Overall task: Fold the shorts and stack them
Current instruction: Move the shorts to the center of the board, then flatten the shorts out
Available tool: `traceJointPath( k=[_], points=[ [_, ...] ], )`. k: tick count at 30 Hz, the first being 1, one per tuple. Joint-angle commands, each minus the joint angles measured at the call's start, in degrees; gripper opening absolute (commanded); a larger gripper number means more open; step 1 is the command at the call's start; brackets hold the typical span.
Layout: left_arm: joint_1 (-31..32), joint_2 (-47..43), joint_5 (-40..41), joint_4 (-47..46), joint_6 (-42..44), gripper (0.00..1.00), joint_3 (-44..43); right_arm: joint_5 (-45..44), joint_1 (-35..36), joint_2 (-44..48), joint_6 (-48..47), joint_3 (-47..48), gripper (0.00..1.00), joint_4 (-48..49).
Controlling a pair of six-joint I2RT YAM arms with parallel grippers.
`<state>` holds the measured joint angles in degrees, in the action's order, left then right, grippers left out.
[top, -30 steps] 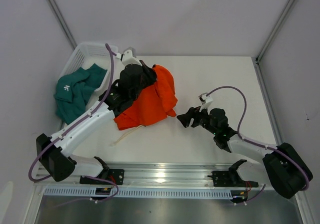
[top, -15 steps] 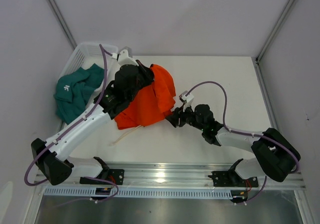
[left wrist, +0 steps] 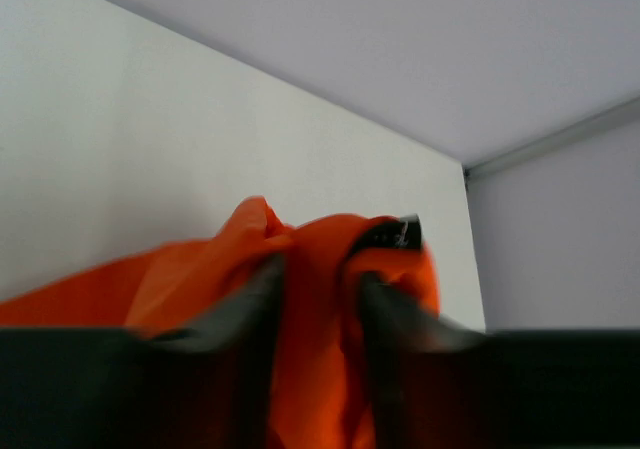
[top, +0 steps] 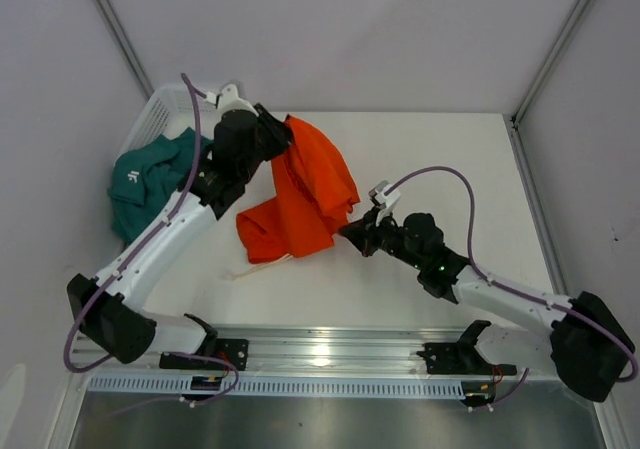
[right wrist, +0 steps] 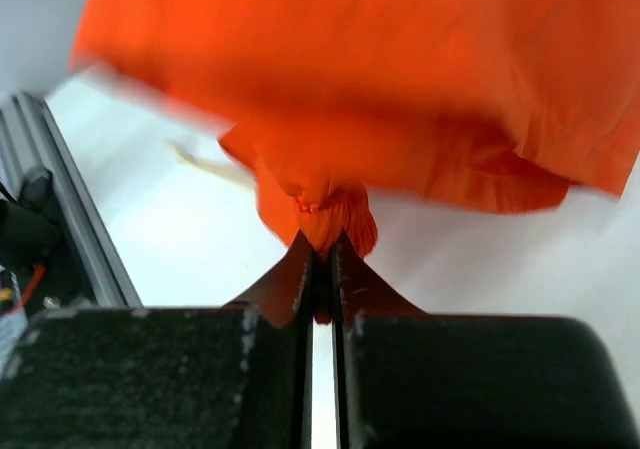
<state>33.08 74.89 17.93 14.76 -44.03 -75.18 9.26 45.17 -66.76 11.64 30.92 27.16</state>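
The orange shorts (top: 305, 194) hang stretched between my two grippers over the white table (top: 450, 159). At their top end my left gripper (top: 280, 134) is opening and letting go of them near the basket; in the left wrist view its fingers (left wrist: 265, 294) stand a little apart, with bunched orange cloth (left wrist: 250, 219) filling the gap at the gripper (left wrist: 318, 279). My right gripper (top: 352, 231) is shut on a small gathered fold at the lower right edge, seen close as the gripper (right wrist: 322, 244) pinching the orange shorts (right wrist: 400, 59). The dark teal shorts (top: 150, 174) lie draped over the basket at the left.
The white mesh basket (top: 175, 94) sits at the back left corner. A white drawstring (top: 260, 264) trails on the table below the orange cloth. A metal rail (top: 330, 349) runs along the near edge, with grey walls on both sides.
My right gripper reached in and shut on the lower right edge of the orange shorts. My left arm carried the top end back and left, and the cloth now hangs stretched out.
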Motion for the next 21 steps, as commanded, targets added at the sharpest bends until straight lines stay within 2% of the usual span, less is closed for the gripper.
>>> traceJointPath(
  k=[1, 2, 3, 6, 7, 9, 11, 13, 17, 21],
  points=[
    [-8.6, 4.1, -7.3, 1.9, 0.5, 0.49, -7.2, -1.7, 0.4, 7.5, 2.6, 1.9, 0.00, -3.9],
    [-12.0, 5.3, -8.9, 4.3, 0.8, 0.71, -8.5, -2.5, 0.4, 8.8, 3.2, 3.2, 0.00, -6.0],
    [-13.6, 8.3, -10.0, 6.0, 1.2, 0.99, -12.8, -2.3, 0.4, 10.4, 3.7, 6.3, 0.00, -10.8],
    [-19.2, 14.7, -16.0, 13.0, 2.5, 0.99, -18.2, -2.7, 0.4, 10.6, 5.4, 12.9, 0.00, -22.8],
    [-21.0, 15.7, -17.0, 14.6, 2.7, 0.99, -20.1, -2.7, 0.4, 10.4, 5.9, 17.7, 0.00, -25.9],
    [-22.0, 16.6, -20.1, 16.4, 4.2, 0.99, -20.6, -2.8, 0.4, 10.3, 6.6, 21.6, 0.00, -33.0],
    [-22.4, 15.7, -19.5, 16.1, 5.4, 0.99, -19.5, -2.8, 0.4, 10.0, 7.1, 27.3, 0.00, -38.5],
    [-22.3, 12.6, -20.8, 13.6, 6.1, 0.99, -15.2, -2.1, 0.4, 8.0, 6.8, 31.5, 0.00, -42.6],
    [-22.1, 7.2, -24.6, 9.2, 6.9, 0.99, -8.2, -1.0, 0.4, 3.2, 6.1, 43.6, 0.00, -56.6],
    [-20.4, 0.3, -27.8, 6.0, 6.9, 0.99, 3.3, 2.1, -0.5, 2.2, 10.2, 46.4, 0.00, -59.1]
  ],
)
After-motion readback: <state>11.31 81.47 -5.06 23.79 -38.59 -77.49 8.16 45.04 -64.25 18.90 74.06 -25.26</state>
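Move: The orange shorts hang between my hands. Their middle is about 20 cm below my left hand, 5 cm to its right and 4 cm nearer me. From my right hand, which pinches their gathered edge, that middle is roughly 11 cm left, 7 cm farther out and 3 cm lower. The white basket is some 33 cm left of my left hand and 18 cm ahead, with the green garment 38 cm left and 10 cm ahead, both near board level. My left fingers spring wide open and let go of the shorts' upper edge; that hand swings forward and left about 14 cm, away from the cloth, then sinks and draws back with its fingertips tipping down. Meanwhile my right hand keeps its closed pinch on the gathered edge and hoists it nearly straight up, some 16 cm. ##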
